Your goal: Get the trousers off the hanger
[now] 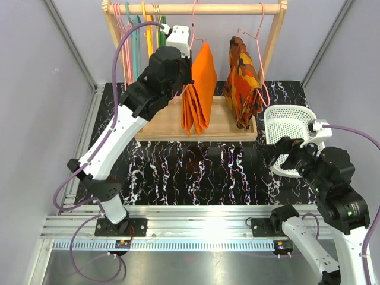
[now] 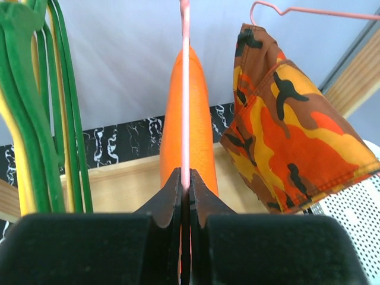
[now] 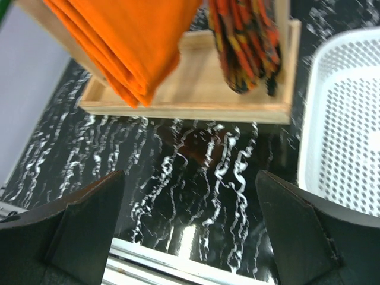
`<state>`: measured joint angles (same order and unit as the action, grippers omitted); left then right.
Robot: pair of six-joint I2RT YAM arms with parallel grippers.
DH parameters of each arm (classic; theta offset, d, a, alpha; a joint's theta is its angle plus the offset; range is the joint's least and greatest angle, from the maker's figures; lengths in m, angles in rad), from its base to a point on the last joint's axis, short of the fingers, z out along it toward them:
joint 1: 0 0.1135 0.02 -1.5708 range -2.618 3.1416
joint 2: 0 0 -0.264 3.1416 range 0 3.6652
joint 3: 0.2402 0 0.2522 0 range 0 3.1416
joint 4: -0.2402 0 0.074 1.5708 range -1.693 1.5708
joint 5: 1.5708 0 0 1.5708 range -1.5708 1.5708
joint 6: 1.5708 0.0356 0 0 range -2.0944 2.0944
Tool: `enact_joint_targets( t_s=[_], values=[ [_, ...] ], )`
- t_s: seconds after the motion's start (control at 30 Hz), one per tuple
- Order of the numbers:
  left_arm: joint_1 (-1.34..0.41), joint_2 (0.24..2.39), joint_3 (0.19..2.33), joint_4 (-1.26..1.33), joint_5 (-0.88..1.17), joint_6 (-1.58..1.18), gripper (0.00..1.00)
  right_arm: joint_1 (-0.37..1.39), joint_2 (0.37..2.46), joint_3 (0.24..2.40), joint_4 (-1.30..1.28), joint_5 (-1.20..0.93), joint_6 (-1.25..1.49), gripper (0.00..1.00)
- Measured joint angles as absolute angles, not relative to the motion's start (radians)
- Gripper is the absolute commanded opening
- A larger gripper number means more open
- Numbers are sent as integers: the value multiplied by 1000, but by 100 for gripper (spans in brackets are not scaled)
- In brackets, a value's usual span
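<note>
The orange trousers [image 1: 199,89] hang folded over a thin pale-pink hanger [image 1: 194,27] on the wooden rail. In the left wrist view the hanger's wire [image 2: 185,89] runs straight up in front of the trousers [image 2: 202,119]. My left gripper [image 2: 185,175] is shut on that wire, its jaws pressed together round it. From above, the left gripper [image 1: 187,76] sits against the left edge of the trousers. My right gripper [image 3: 190,178] stands open and empty over the dark marbled table. It is low at the right [image 1: 278,153], with the trousers' lower end [image 3: 130,41] ahead of it.
A camouflage garment [image 1: 243,83] hangs on a second pink hanger [image 1: 261,35] to the right. Green and yellow hangers [image 2: 29,119] crowd the rail's left end. The rack's wooden base [image 3: 190,101] lies below. A white perforated basket [image 1: 288,133] stands at the right.
</note>
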<state>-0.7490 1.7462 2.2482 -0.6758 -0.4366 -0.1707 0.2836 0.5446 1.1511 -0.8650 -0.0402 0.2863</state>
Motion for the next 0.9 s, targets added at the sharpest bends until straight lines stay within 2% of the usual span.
enact_joint_targets(
  t_s=[0.2, 0.43, 0.9],
  values=[
    [-760, 1653, 2124, -604, -432, -194, 0, 284, 613, 1152, -737, -184, 244, 99],
    [-759, 1647, 2104, -571, -434, -199, 0, 284, 764, 1193, -653, -231, 220, 99],
    [-771, 1728, 2263, -497, -444, -163, 0, 284, 895, 1287, -599, -325, 211, 100]
  ],
)
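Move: The left hand already grips the near side of the pink hanger; the rail is about 8 cm ahead, 1 cm right and 20 cm above it, the green hangers 6 cm ahead, 7 left, 3 up. From the open right hand the orange trousers hang roughly 25 cm ahead, 20 left and 6 up; the camouflage trousers 24 ahead, 8 left, 2 up; the white basket 17 ahead, 12 right, 30 below. Keeping its fingers shut on the pink hanger, the left hand eases back about 1.5 cm, then lifts the hanger some 5 cm up towards the rail, creeping forward again by about a centimetre as its fingertips tilt up and it rolls slightly. The right hand, wide open and touching nothing, reaches forward and left about 7 cm each way and rises some 4 cm towards the orange trousers, its wrist turning counter-clockwise so the fingers point more to the left. ##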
